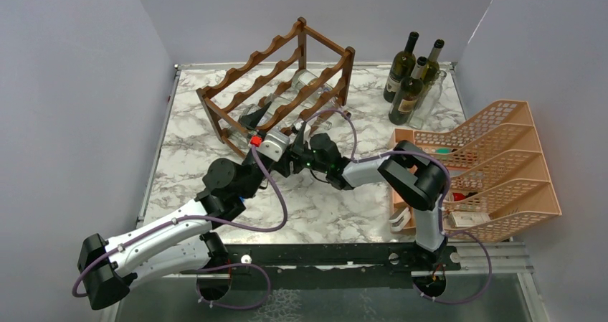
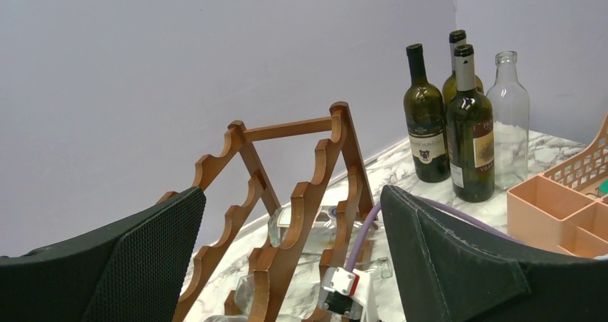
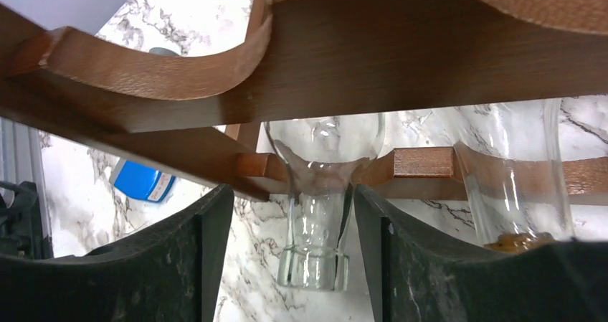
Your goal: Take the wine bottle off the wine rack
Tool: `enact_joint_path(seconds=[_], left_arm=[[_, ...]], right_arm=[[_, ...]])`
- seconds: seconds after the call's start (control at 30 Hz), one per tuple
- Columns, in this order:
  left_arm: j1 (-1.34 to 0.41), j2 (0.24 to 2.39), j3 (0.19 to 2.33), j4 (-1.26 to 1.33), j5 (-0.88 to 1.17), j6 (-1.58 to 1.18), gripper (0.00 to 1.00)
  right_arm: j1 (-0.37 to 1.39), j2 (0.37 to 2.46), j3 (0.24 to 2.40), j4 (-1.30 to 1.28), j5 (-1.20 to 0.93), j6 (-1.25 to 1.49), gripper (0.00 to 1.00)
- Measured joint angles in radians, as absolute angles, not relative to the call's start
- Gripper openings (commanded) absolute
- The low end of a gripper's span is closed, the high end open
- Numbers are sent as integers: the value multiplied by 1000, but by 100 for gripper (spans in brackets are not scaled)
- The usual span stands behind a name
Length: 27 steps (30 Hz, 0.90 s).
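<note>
The dark brown wine rack (image 1: 287, 57) stands at the back middle of the marble table, with clear glass bottles lying in it. In the right wrist view, one clear wine bottle (image 3: 315, 264) pokes its neck out under the rack's rail (image 3: 358, 64). My right gripper (image 3: 290, 189) sits astride that neck, open. The right pad is close beside the glass and a wider gap shows on the left. My left gripper (image 2: 290, 189) is wide open and empty, just in front of the rack (image 2: 287, 214), facing its end.
A second clear bottle (image 3: 513, 186) lies beside the first one. Three dark wine bottles (image 1: 405, 85) and a clear one stand at the back right. An orange tray organiser (image 1: 495, 164) fills the right side. A blue object (image 3: 143, 181) lies in front of the rack.
</note>
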<state>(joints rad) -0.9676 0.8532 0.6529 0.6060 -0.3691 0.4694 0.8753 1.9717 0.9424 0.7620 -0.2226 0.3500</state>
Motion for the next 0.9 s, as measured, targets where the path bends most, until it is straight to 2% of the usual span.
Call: enact_joint_path(seconds=[0.37,0.57,0.77,0.9], left_arm=[[-968,849,652,609,-369,469,99],[-968,847,651,613,-369,469,99],[-968,844,648,615,-369,469,99],[-968,842,647,620,-369,469,99]], right_arm=[[875,2018,968,757,-220,368,60],[875,2031,968,758,-210,379,51],[875,2037,971,758,-196,387,46],[875,2051,975,760,-196,393,36]])
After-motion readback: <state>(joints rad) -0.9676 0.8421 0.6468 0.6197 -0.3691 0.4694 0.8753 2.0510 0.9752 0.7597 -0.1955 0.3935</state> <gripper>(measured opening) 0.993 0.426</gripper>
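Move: The neck of the front clear bottle, low in the wine rack, lies about 3 cm below the right hand, level with it in reach and about 1 cm left. Its corked neighbour's neck is some 5 cm ahead and 4 cm right of the hand, also about 3 cm below. A blue box sits on the table about 12 cm back and 12 cm left. From the idle left hand, the clear neck is some 34 cm below, 3 cm ahead and 3 cm left. Finger pads come up close against both sides of the clear bottle's neck, seemingly just touching it by the end. The right hand gets there by sinking nearly 3 cm at the rack's lower edge, barely shifting sideways, while its well-opened fingers narrow steadily to a bit under half open; the wrist's slant stays almost unchanged. ##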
